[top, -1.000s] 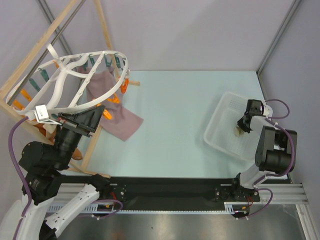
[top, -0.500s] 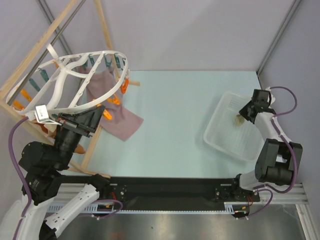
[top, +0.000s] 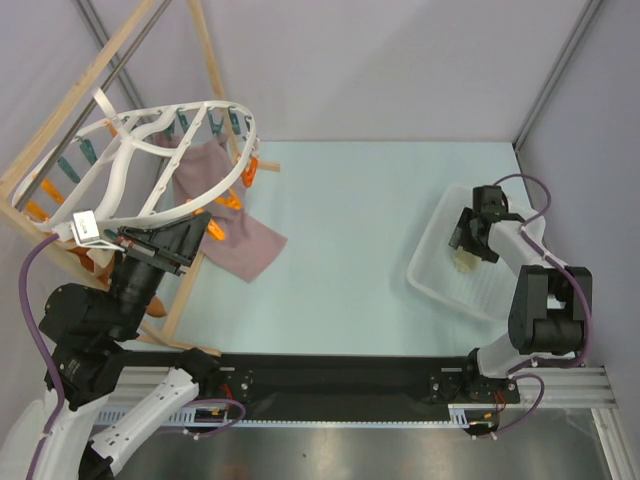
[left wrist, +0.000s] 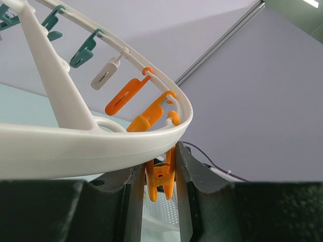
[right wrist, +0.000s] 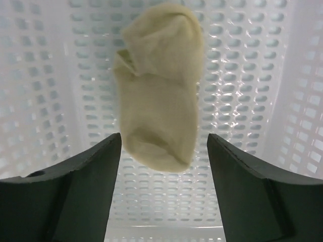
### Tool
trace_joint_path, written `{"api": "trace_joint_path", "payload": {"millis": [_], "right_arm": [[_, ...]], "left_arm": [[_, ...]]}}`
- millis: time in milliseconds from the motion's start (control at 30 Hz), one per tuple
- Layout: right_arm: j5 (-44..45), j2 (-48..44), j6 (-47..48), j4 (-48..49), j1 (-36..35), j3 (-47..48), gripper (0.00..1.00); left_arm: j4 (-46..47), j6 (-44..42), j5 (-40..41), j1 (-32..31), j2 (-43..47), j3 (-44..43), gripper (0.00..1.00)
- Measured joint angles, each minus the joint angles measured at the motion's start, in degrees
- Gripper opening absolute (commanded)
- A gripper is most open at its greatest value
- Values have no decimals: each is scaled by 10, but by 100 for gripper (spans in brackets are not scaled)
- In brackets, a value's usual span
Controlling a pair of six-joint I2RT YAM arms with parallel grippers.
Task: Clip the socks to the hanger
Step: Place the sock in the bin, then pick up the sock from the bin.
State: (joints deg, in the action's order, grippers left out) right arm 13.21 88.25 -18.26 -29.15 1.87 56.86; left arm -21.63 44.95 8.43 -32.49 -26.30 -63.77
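The hanger (top: 150, 170), a white oval frame rimmed with teal and orange pegs, hangs tilted at the far left; its rim (left wrist: 101, 146) fills the left wrist view. My left gripper (top: 200, 228) (left wrist: 160, 164) reaches up under that rim and is shut on an orange peg (left wrist: 161, 176). One pale cream sock (right wrist: 159, 111) (top: 463, 262) lies loose on the floor of the white perforated basket (top: 490, 292). My right gripper (top: 466, 243) (right wrist: 164, 138) hovers just over it, open, a finger on either side and not touching it.
A mauve-pink cloth (top: 240, 235) lies on the table beneath the hanger. A wooden frame (top: 60, 120) carries the hanger at the left. The basket's walls (right wrist: 40, 75) surround the right gripper.
The right gripper has shifted slightly over the basket and opened wide; the sock it carried now lies free beneath it. The left arm and hanger have not moved.
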Motion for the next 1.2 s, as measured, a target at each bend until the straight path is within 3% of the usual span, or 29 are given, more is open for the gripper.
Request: {"api": "trace_joint_path", "payload": {"millis": [233, 367, 467, 967, 1133, 1200], "right_arm": [[-101, -68, -63, 71, 96, -69, 66], [-137, -45, -91, 129, 102, -68, 63], [-146, -6, -102, 147, 101, -64, 56], [-73, 54, -115, 174, 93, -64, 50], [-50, 73, -105, 183, 84, -48, 43], [-40, 76, -101, 183, 80, -45, 31]], "left_arm": [[0, 0, -1, 0, 0, 0, 0], [-1, 0, -1, 0, 0, 0, 0], [-1, -1, -1, 0, 0, 0, 0], [-1, 0, -7, 0, 0, 0, 0], [-4, 0, -7, 0, 1, 0, 0], [-7, 0, -7, 0, 1, 0, 0]]}}
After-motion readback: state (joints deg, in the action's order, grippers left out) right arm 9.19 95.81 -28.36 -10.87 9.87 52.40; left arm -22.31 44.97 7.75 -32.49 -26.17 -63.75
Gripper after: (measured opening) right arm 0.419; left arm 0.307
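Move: The sock lies loose on the bin floor just below my open right fingers, about 5 cm down, 2 cm ahead and 1 cm to the right. The bin's left rim runs some 11 cm to this hand's left and its right rim roughly 14 cm to the right, both about level ahead. From my left hand, up at the hanger, the sock is some 58 cm to the right, 20 cm ahead and 45 cm below. After a small jog back and right, my right hand lifts slightly, swings forward and sinks towards the folded far part of the sock, ending about 4 cm lower, 4 cm farther out and 3.5 cm to the right. Meanwhile I turn the wrist roughly 15 degrees clockwise and bring the wide fingers partly together, their tips coming close over the cloth without shutting. ##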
